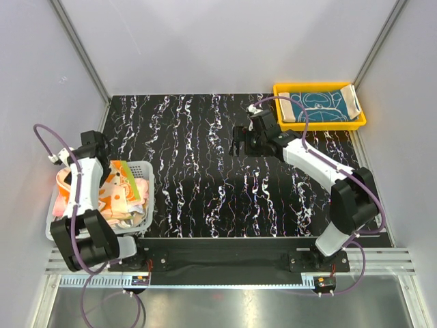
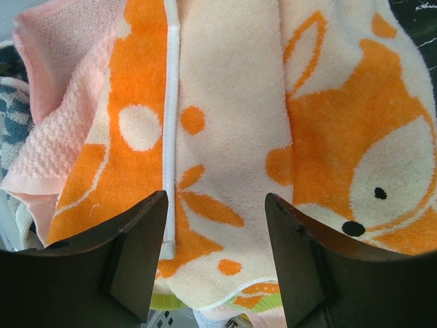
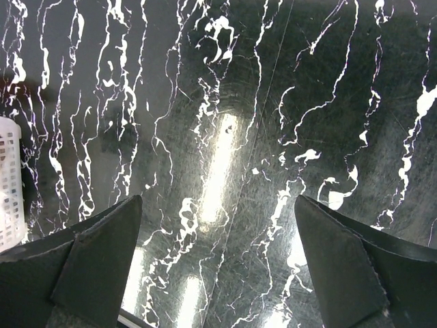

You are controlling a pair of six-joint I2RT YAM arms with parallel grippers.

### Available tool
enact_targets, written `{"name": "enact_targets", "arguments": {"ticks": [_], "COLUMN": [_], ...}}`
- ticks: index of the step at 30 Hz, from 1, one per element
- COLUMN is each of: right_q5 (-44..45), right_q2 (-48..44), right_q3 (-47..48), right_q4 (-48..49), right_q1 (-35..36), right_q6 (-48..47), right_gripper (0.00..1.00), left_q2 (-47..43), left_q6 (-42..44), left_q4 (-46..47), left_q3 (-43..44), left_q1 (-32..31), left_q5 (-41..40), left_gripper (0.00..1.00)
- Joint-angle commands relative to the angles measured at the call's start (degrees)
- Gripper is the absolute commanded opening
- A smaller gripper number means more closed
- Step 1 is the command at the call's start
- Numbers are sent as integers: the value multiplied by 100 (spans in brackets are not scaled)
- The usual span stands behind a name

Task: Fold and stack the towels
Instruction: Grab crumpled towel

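Observation:
Several crumpled towels fill the white mesh basket [image 1: 140, 167] at the left. On top lies an orange-and-cream towel [image 2: 239, 123] with a fox print, and a pale pink towel [image 2: 48, 102] is bunched beside it. My left gripper [image 2: 215, 253] hangs over this heap with its jaws apart; the orange towel's hem runs below the gap and nothing is pinched. From above, the left gripper [image 1: 95, 160] sits over the basket. A folded teal towel [image 1: 317, 106] with a cream border lies in the yellow tray [image 1: 321, 126]. My right gripper [image 1: 242, 147] is open over bare table.
The black marbled table [image 1: 205, 178] spreads between basket and tray. In the right wrist view the open right gripper [image 3: 218, 260] looks down at the table, with the basket's white mesh [image 3: 7, 184] at the left edge. Grey walls close in the cell.

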Motion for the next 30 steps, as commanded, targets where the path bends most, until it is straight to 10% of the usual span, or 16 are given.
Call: {"name": "enact_targets", "arguments": {"ticks": [1,14,30], "right_q5": [41,31,110], "right_q2": [-212,-151,-169], "right_q3": [-6,-68,-129], "right_q4": [208,226,235], "right_q1": [15,15,15], "right_q6": [-27,-26,-53], "right_gripper": [100,100,100], "left_q2": [-404,-616,-1380], "left_q6": [-6,-128,311], "left_q4": [47,-22,-286], "left_q3": [-269,-850,-218], "left_q1": [85,200,226], "left_q5": [193,316,106], "left_gripper": [63,56,0]}}
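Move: The left hand hangs over the basket. The bit of the orange towel it will pinch, beside the white edge strip, is about 4 cm back, 1 cm right and 3 cm below. The pink towel lies roughly 8 cm back and 4 cm left, the blue checked towel about 13 cm back and 4 cm left, both some 6 cm below. From the right hand, that bit of orange towel is about 47 cm left, 18 cm back and 5 cm below. Back towards itself by about 4 cm, drifting slightly right, and down some 2.5 cm, the left hand brings its half-open fingers onto the orange towel beside the white edge strip. Low down it closes them almost shut, pinching the cloth, and while they finish closing it lifts by about 2.5 cm, its tilt hardly changed. ##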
